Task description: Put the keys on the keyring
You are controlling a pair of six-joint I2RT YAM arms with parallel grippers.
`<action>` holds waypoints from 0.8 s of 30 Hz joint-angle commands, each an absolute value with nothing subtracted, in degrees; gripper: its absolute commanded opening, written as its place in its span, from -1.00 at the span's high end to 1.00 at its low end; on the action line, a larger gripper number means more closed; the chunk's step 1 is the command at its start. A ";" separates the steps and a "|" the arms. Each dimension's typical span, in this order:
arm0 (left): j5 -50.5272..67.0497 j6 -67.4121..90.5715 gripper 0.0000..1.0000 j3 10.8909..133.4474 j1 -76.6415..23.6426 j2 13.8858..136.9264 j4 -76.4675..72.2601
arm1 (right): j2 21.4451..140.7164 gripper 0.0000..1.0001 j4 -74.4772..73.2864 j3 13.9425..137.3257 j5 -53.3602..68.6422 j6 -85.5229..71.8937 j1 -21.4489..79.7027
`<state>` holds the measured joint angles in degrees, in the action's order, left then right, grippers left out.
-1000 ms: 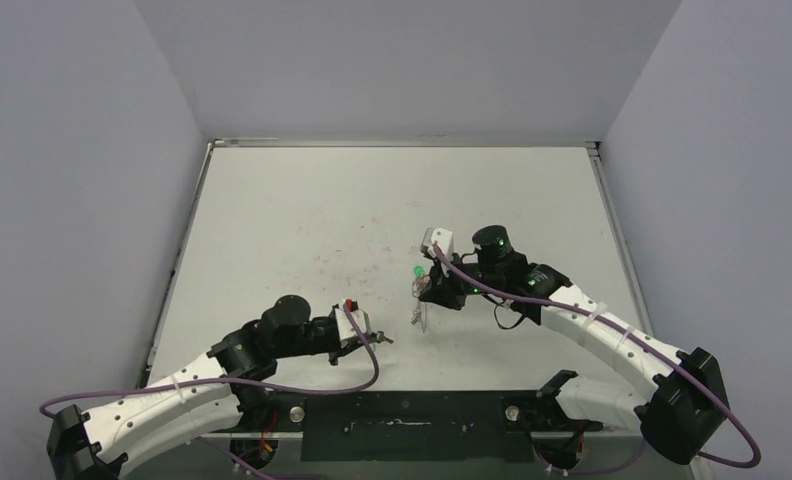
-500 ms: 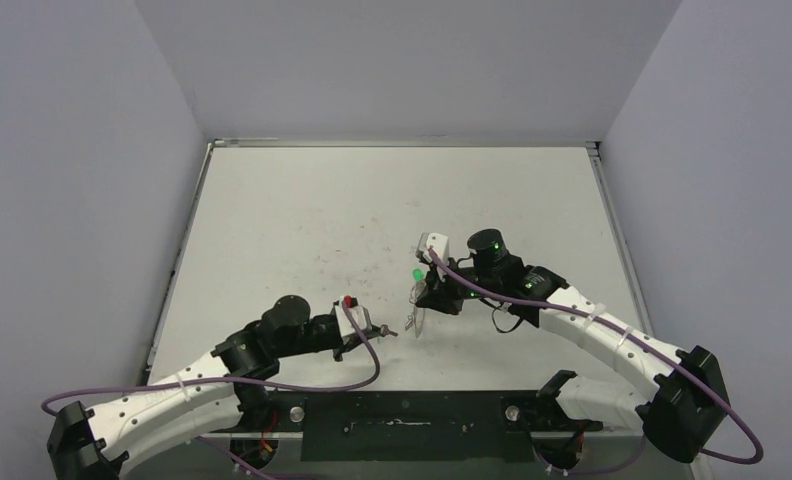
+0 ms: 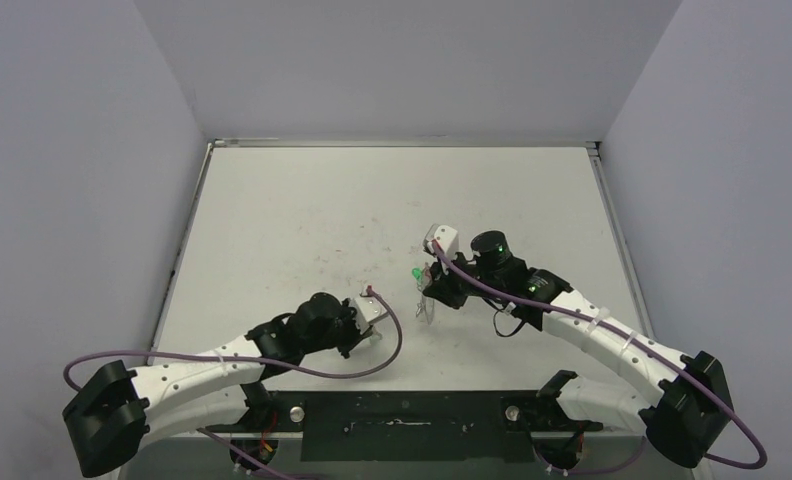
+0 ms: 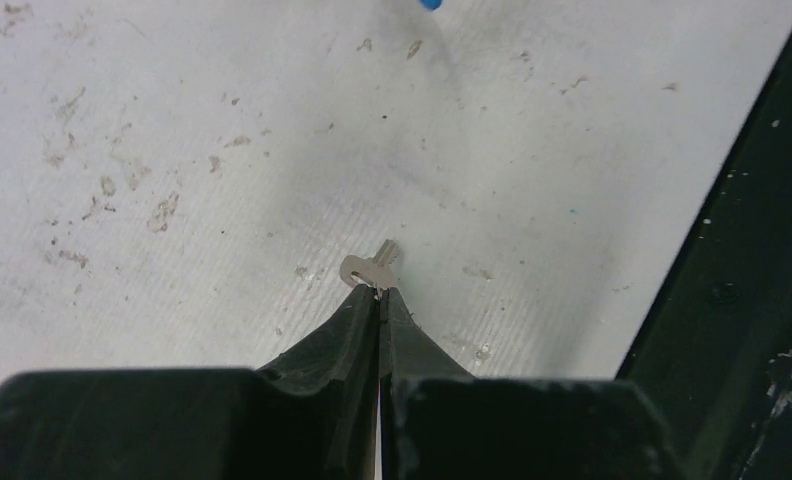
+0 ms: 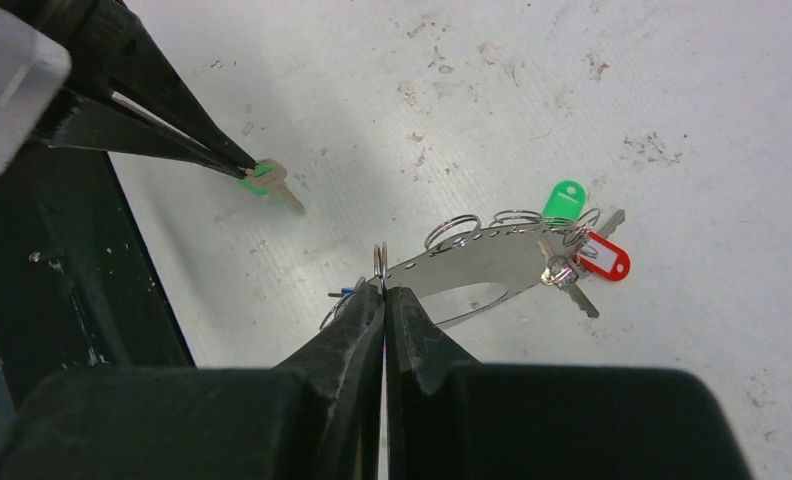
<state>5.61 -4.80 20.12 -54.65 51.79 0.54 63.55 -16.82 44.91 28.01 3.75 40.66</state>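
Observation:
My left gripper is shut on a small silver key, whose head pokes out past the tips just above the table. In the right wrist view that key sits at the left gripper with a bit of green at the tips. The right gripper is shut on the rim of the keyring, a silver hoop held on edge with wire loops along it. A green tag and a red tag with keys hang at its far end. From above, the keyring lies right of the left wrist.
A black rail runs along the near table edge, close on the right in the left wrist view and on the left in the right wrist view. A blue tag shows at the top edge. The white table is scuffed and walled.
The left arm has lowered its gripper and turned it, bringing its key closer to the table. The right gripper with the keyring shifted slightly and came back.

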 commanded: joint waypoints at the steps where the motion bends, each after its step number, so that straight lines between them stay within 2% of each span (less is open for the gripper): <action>1: 0.47 -1.98 0.87 24.40 -54.58 56.75 -2.26 | 61.12 1.00 -14.62 44.78 24.40 2.85 40.91; 7: -1.48 -0.43 0.38 27.90 -54.49 61.69 -1.66 | 61.01 1.00 -14.94 44.81 24.00 2.55 40.78; 12: -8.31 9.47 -0.04 30.87 -54.33 62.46 4.25 | 60.82 1.00 -15.36 44.82 23.95 2.56 40.74; 19: -9.10 19.68 -0.07 33.56 -54.32 65.39 12.16 | 61.36 1.00 -15.46 44.91 24.06 2.56 40.78; 24: -11.13 29.90 0.00 33.01 -54.00 68.28 14.57 | 61.93 1.00 -15.38 44.78 24.34 2.51 40.78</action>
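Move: The left hand holds the green-tagged key in its closed fingertips, its middle about 1 cm below them and just above the table. The keyring plate, held by the right hand, is some 11 cm to its right, 6 cm farther out and 4 cm higher; the plate's blue tag is about 9 cm right, 3 cm ahead and 2 cm up. From the right hand, the green-tagged key lies about 10 cm left, 5 cm back and 10 cm below. The left hand lowers, releases the green-tagged key, then shifts forward 3 cm, turning some 30 degrees counter-clockwise. ##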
